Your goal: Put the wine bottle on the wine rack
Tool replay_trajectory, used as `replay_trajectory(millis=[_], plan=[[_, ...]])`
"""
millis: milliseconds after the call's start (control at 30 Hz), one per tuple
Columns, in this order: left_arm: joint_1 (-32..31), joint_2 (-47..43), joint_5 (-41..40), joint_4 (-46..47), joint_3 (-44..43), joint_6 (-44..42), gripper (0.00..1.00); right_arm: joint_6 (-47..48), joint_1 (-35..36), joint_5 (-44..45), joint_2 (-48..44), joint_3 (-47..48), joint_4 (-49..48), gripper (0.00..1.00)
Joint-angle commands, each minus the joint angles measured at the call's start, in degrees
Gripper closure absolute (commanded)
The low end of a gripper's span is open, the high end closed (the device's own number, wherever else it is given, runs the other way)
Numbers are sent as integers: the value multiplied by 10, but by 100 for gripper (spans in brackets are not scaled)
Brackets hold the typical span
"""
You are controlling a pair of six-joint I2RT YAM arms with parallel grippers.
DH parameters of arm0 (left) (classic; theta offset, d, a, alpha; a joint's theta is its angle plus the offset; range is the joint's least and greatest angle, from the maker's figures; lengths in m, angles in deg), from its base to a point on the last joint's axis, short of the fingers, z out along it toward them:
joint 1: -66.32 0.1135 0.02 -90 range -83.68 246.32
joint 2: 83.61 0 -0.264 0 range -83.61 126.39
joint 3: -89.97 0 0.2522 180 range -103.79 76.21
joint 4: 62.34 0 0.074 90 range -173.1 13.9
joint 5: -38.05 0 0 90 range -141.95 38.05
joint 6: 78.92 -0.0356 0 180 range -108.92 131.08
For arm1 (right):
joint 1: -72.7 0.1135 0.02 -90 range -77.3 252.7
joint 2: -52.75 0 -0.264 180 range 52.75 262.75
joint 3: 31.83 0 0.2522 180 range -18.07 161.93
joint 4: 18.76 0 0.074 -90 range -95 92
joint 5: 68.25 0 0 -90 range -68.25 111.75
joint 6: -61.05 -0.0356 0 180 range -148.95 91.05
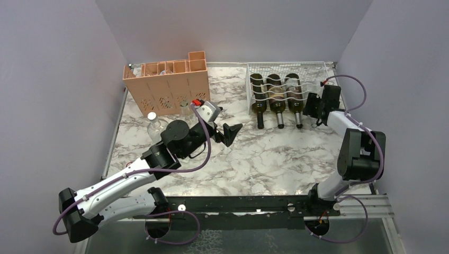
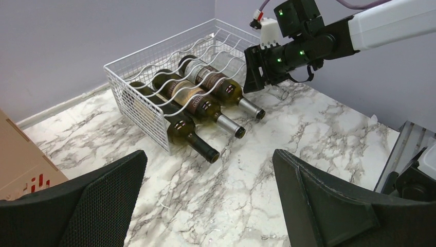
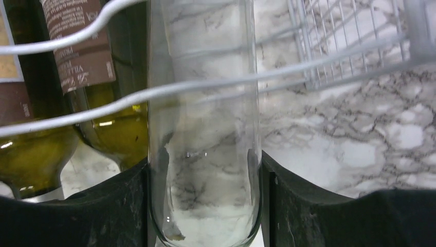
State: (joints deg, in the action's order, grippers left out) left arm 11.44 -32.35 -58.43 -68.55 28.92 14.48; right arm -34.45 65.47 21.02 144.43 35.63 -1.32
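Note:
A clear glass wine bottle (image 3: pixel 203 128) lies in the white wire wine rack (image 1: pixel 286 70), under its wavy wires (image 3: pixel 205 85). My right gripper (image 3: pixel 204 170) is shut on the bottle's upper body, one finger on each side. In the top view this gripper (image 1: pixel 315 108) is at the rack's front right corner. Three dark green bottles (image 1: pixel 275 95) lie in the cradles left of the clear one, necks toward me. My left gripper (image 1: pixel 230 132) hangs open over mid-table, left of the rack, holding nothing; its view shows the rack (image 2: pixel 133 92) and the right gripper (image 2: pixel 262 67).
A peach-orange compartment crate (image 1: pixel 169 87) stands at the back left. A clear bottle with a white cap (image 1: pixel 153 124) stands upright beside the left arm. Grey walls close in the table on three sides. Marble surface (image 1: pixel 275 159) lies between the arms.

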Motion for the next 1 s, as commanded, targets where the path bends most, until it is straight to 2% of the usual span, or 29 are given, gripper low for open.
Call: replay_trajectory(millis=[0,200,367,733,967], plan=[[-2,10,-5,4,-10,1,1,65,-7,-35,28,53,-86,99],[-2,24,-3,2,-16,0,1,96,-9,-11,59,66,-101,97],[-2,33,-6,-3,-22,-4,1,101,-9,-9,79,78,-108,85],[-2,42,-11,-6,-29,-8,1,91,-9,1,107,74,-150,68],[-1,45,-14,-9,-31,-8,1,98,-9,11,122,79,-175,65]])
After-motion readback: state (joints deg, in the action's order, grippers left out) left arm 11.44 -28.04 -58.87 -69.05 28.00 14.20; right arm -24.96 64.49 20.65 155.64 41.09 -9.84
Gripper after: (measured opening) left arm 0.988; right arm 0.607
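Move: The right hand already grips the clear bottle, its far end under the rack's wavy bars. The empty right-hand bay it is bound for is centred about 8 cm ahead, straight on and some 3 cm lower. The third wine bottle lies about 8 cm ahead and 9 cm left, the second 8 cm ahead and 18 cm left; the rack's right wall stands 9 cm ahead and 6 cm right. From the left hand the bay is roughly 28 cm ahead, 37 cm right and 29 cm below. Keeping its grip on the clear bottle's body, the right hand slides it about 5 cm forward, deeper beneath the wavy bars into the empty bay beside the third bottle, easing some 2 cm to the right and 2 cm down as it slows, while the wrist rolls its left side up to 10 degrees lower and turns slightly counter-clockwise. The left hand, empty and wide open, sinks about 2 cm and drifts slightly forward and right, well clear of the rack. ##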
